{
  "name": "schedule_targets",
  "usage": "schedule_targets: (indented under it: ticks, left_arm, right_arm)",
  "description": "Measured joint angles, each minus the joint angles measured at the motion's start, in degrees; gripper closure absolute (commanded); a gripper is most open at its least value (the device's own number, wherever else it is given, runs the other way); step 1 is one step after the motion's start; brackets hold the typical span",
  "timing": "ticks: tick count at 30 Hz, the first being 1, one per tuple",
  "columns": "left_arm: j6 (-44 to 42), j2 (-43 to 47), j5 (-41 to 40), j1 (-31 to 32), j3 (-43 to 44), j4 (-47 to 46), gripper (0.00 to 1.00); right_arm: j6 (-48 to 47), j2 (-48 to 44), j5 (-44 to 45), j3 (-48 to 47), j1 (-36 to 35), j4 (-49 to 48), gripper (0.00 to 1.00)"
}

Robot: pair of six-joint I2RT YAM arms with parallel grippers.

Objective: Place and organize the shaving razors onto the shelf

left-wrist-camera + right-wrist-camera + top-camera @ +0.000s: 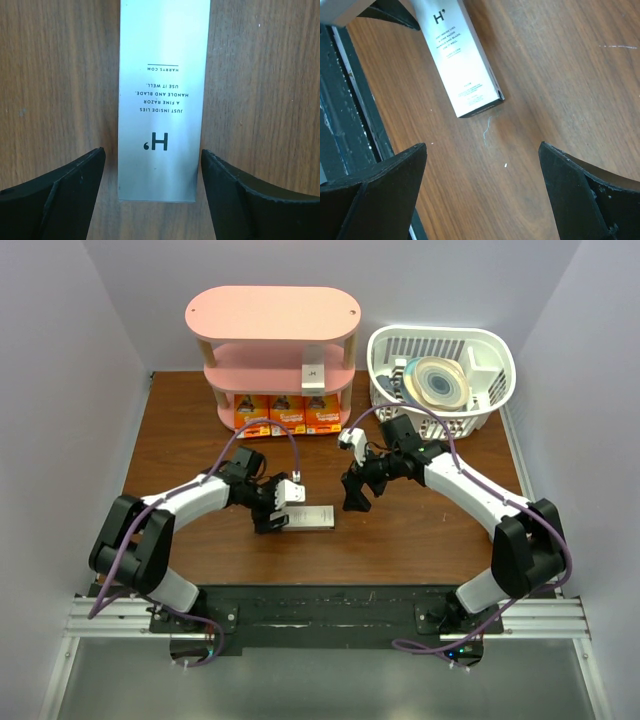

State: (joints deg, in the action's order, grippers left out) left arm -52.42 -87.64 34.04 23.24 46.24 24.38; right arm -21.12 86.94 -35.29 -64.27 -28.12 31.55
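A slim whitish-grey razor box [308, 516] with a dark "H" lies flat on the brown table. My left gripper [275, 508] is at its left end. In the left wrist view the box [162, 100] runs away from me, and the gripper [152, 151] straddles its near end, open, with a narrow gap on each side. My right gripper [355, 495] hangs open over bare wood just right of the box [457, 60], holding nothing [482, 145]. The pink shelf [272, 315] at the back holds three orange razor packs [288, 413] on its bottom tier and another whitish box [314, 373] on its middle tier.
A white slatted basket [440, 380] with discs and other items stands to the right of the shelf, behind my right arm. Pale walls close in the table on the left, back and right. The black mounting rail [350, 100] runs along the near edge.
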Motion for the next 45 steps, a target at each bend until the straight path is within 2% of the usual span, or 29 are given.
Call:
schedule_targets:
  ticks: [4, 12, 14, 15, 17, 22, 27, 32, 39, 45]
  left_arm:
    - [0.52, -0.11, -0.24, 0.46, 0.0, -0.9, 0.28]
    - [0.48, -1.22, -1.51, 2.34, -0.11, -1.22, 0.32]
    - [0.83, -2.14, -1.77, 2.4, -0.09, -1.27, 0.41]
    - [1.01, -2.34, -1.79, 2.45, -0.09, -1.25, 0.49]
    - [1.66, -2.62, -1.79, 2.45, 0.02, -1.16, 0.56]
    - [4.74, -1.36, -2.12, 2.45, 1.01, 0.57, 0.59]
    - [15.19, 9.97, -4.9, 2.45, 1.51, 1.38, 0.59]
    - [28.22, 18.45, -11.98, 1.42, 6.05, -0.17, 0.59]
    - [42.6, 14.82, -26.03, -6.54, 17.97, -1.29, 0.63]
    - [47.98, 10.1, -33.0, -9.38, 25.77, -1.7, 0.63]
  right_arm:
    - [0.85, 0.0, 0.7, 0.02, 0.0, -0.92, 0.01]
    - [1.6, 0.02, 1.88, 0.02, 0.0, -1.64, 0.01]
    - [1.64, 0.02, 2.08, 0.02, 0.0, -1.64, 0.01]
    - [1.64, 0.02, 2.27, 0.02, 0.02, -1.64, 0.01]
    - [1.64, 0.02, 2.62, 0.02, 0.02, -1.64, 0.01]
    - [2.03, 0.02, 3.58, 0.0, 0.35, -1.66, 0.01]
    - [3.13, 0.07, 7.52, -0.87, 2.03, -1.55, 0.01]
    - [4.83, 0.96, 11.19, -4.24, 3.45, -1.64, 0.01]
    - [7.02, 3.69, 12.35, -6.1, 3.5, -2.49, 0.01]
    - [7.54, 3.87, 13.27, -6.14, 3.5, -2.54, 0.01]
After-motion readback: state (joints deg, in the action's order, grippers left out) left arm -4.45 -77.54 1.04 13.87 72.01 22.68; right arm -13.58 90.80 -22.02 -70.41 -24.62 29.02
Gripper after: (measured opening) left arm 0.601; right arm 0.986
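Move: The white razor box I'm about to grip lies flat, crosswise, with its near end just under my left fingers. Its middle is about 6 cm to their right, level with them fore and aft, and 2 cm below. The middle orange razor pack on the bottom deck is roughly 28 cm ahead and 3 cm right. The shelved white box is about 27 cm ahead, 8 cm right and 15 cm higher. From my right hand, the box to grip lies some 14 cm left, 1 cm back and 12 cm down. I sink my left fingers a last centimetre or so and close them, pinching the white box across its width at its left end. Then I lift it some 20 cm, swing it forward about 15 cm and left 9 cm towards the shelf, turning the wrist about 60 degrees counter-clockwise to point the box inward. My open, empty right hand shifts 7 cm forward and slightly right. ##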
